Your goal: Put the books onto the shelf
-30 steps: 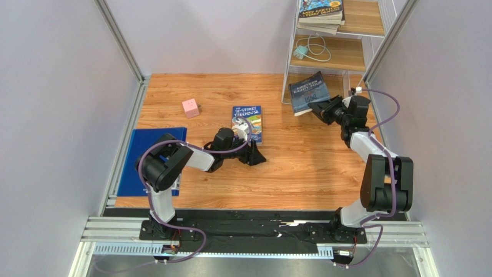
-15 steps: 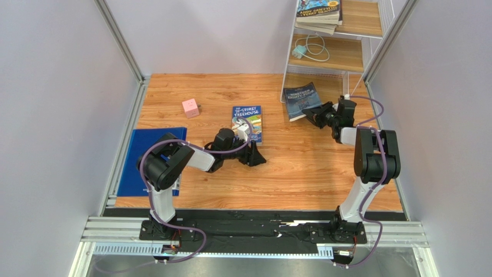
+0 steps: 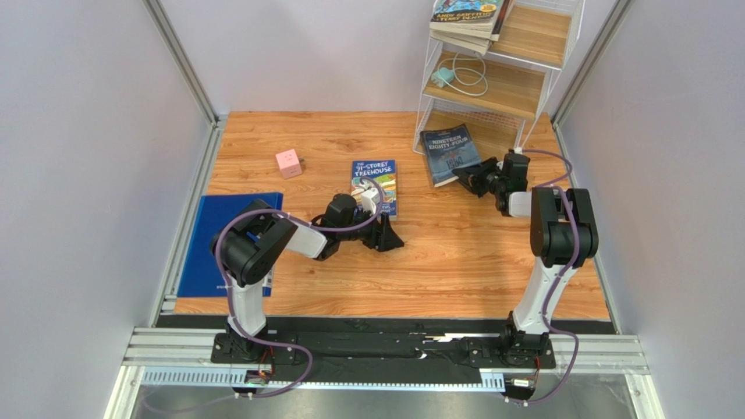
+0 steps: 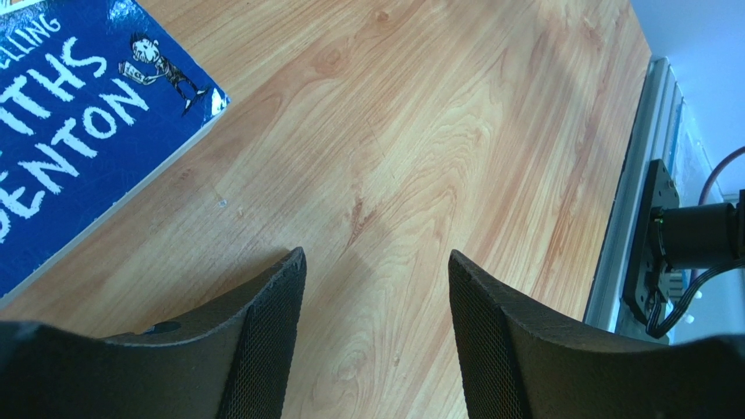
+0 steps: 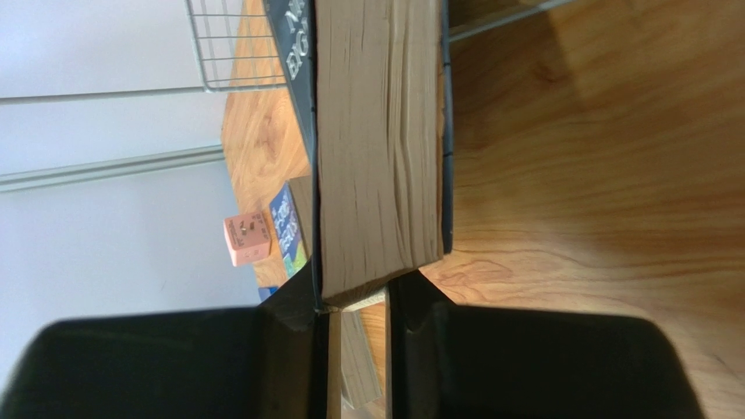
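The grey-blue "Nineteen Eighty-Four" book hangs tilted at the foot of the white wire shelf. My right gripper is shut on its near corner. In the right wrist view the page edges run up from my right gripper towards the shelf wire. A blue Treehouse book lies flat mid-table, and its corner shows in the left wrist view. My left gripper rests low just in front of it, open and empty. More books are stacked on the top tier.
A pink cube sits left of the Treehouse book and shows as well in the right wrist view. A blue folder lies along the left edge. A pale cable with plug lies on the shelf's middle tier.
My right arm has carried the grey-blue book left and lower, against the shelf's foot. The shelf has shifted left and turned. The left arm has not moved.
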Controlling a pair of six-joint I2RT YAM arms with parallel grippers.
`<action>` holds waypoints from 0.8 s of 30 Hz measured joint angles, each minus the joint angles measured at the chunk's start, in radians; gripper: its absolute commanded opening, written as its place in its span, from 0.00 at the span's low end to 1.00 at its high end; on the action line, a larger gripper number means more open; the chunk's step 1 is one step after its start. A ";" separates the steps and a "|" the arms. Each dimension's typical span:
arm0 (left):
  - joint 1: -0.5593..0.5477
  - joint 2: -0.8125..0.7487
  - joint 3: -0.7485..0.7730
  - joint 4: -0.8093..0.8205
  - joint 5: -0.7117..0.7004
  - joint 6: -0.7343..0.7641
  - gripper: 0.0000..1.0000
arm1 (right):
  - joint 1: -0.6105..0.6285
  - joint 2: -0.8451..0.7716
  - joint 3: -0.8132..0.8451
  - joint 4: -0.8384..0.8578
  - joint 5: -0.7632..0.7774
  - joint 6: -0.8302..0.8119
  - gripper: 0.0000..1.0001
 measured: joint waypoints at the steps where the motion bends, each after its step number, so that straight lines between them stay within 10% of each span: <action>1: 0.000 0.003 0.004 0.001 0.001 0.000 0.66 | 0.000 -0.002 -0.014 0.010 0.012 0.003 0.00; 24: 0.000 0.005 0.006 0.006 0.002 0.000 0.66 | -0.108 -0.129 -0.176 0.062 0.136 0.023 0.00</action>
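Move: The right hand still grips the Nineteen Eighty-Four book by its near right corner, the book's middle some 6 cm ahead and 5 cm left. The shelf's bottom board is centred about 10 cm straight ahead of this hand and a little lower. The shelf's front left post stands roughly 14 cm left and 6 cm ahead; the blue 71-Storey book lies 24 cm left and 4 cm back. From the left hand, the bottom board's centre is about 30 cm ahead and 18 cm right. Keep the right gripper shut on the Nineteen Eighty-Four book and swing it about 7 cm to the right across the shelf's front, away from the left post, easing back some 2 cm. Lift a couple of centimetres early on, then sink again to about the starting height, and turn the hand some 15 degrees clockwise to square the book to the opening. ##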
